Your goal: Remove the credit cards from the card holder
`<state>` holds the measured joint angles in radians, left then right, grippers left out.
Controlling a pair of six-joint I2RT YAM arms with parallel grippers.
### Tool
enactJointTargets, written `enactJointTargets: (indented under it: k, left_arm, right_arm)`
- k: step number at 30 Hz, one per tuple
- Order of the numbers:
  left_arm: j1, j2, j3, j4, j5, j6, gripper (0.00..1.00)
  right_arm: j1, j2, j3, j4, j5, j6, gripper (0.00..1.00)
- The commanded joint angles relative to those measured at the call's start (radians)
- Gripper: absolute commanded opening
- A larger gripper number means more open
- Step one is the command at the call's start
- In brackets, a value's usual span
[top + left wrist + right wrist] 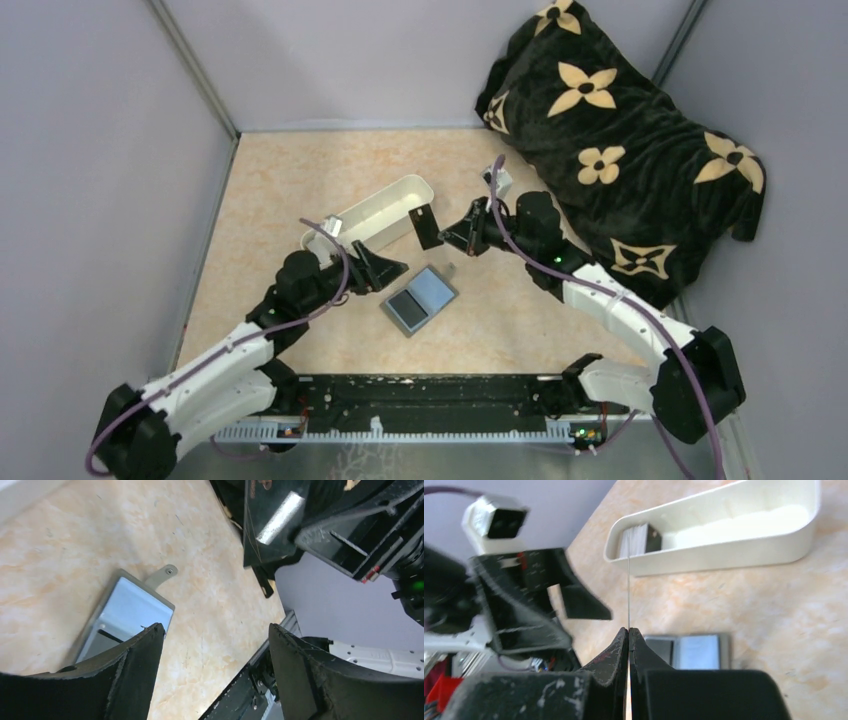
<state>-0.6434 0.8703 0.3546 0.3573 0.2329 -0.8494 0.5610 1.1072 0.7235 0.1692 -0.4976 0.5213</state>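
Note:
The card holder point(420, 300) lies open on the table, grey outside with blue-grey pockets; it also shows in the left wrist view point(127, 615) and the right wrist view point(696, 650). My right gripper point(447, 236) is shut on a black credit card point(427, 227), held above the table beside the tray's right end. That card appears edge-on as a thin line point(628, 580) rising from the right gripper point(628, 629), and flat point(270, 520) in the left wrist view. My left gripper point(393, 270) hovers just left of the card holder, open and empty point(215, 627).
A long white tray point(370, 215) lies behind the card holder, with a few cards point(639, 540) standing at one end. A black blanket with tan flowers point(620, 140) fills the back right corner. Grey walls enclose the table.

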Motion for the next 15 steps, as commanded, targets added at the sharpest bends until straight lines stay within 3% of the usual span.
enactJointTargets:
  k: [1,8,15]
  left_arm:
    - [0.009,-0.125,0.129,-0.391,-0.191,0.086,0.85]
    - [0.015,-0.146,0.364,-0.756,-0.456,0.110,0.96]
    - [0.036,-0.124,0.478,-0.912,-0.566,0.118,1.00]
  right_arm:
    - [0.012,0.112,0.195,-0.143,0.180,-0.096,0.00]
    - [0.124,0.390,0.499,-0.248,0.349,-0.182,0.00]
    - [0.220,0.699,0.845,-0.425,0.453,-0.278,0.00]
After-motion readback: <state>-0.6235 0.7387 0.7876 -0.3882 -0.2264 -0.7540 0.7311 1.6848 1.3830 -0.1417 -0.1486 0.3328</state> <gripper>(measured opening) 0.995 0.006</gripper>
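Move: The white bin, where the held black card is being taken, has its middle about 16 cm ahead of the right hand, 16 cm to its left and some 18 cm below. The card stack in the bin's near-left end lies roughly 12 cm ahead and 26 cm left, and the card holder about 4 cm back and 5 cm left, 22 cm down. From the left hand the bin's middle is some 20 cm ahead, 6 cm left and 13 cm lower. The black card, still pinched in the shut right fingers, travels towards the bin, first forward and then curving left, about 10 cm forward and 9 cm left, while the fingers tip down some 20 degrees. The empty left hand clears away leftward and up by about 9 and 7 cm, turning counter-clockwise roughly 25 degrees and spreading its fingers fully. ##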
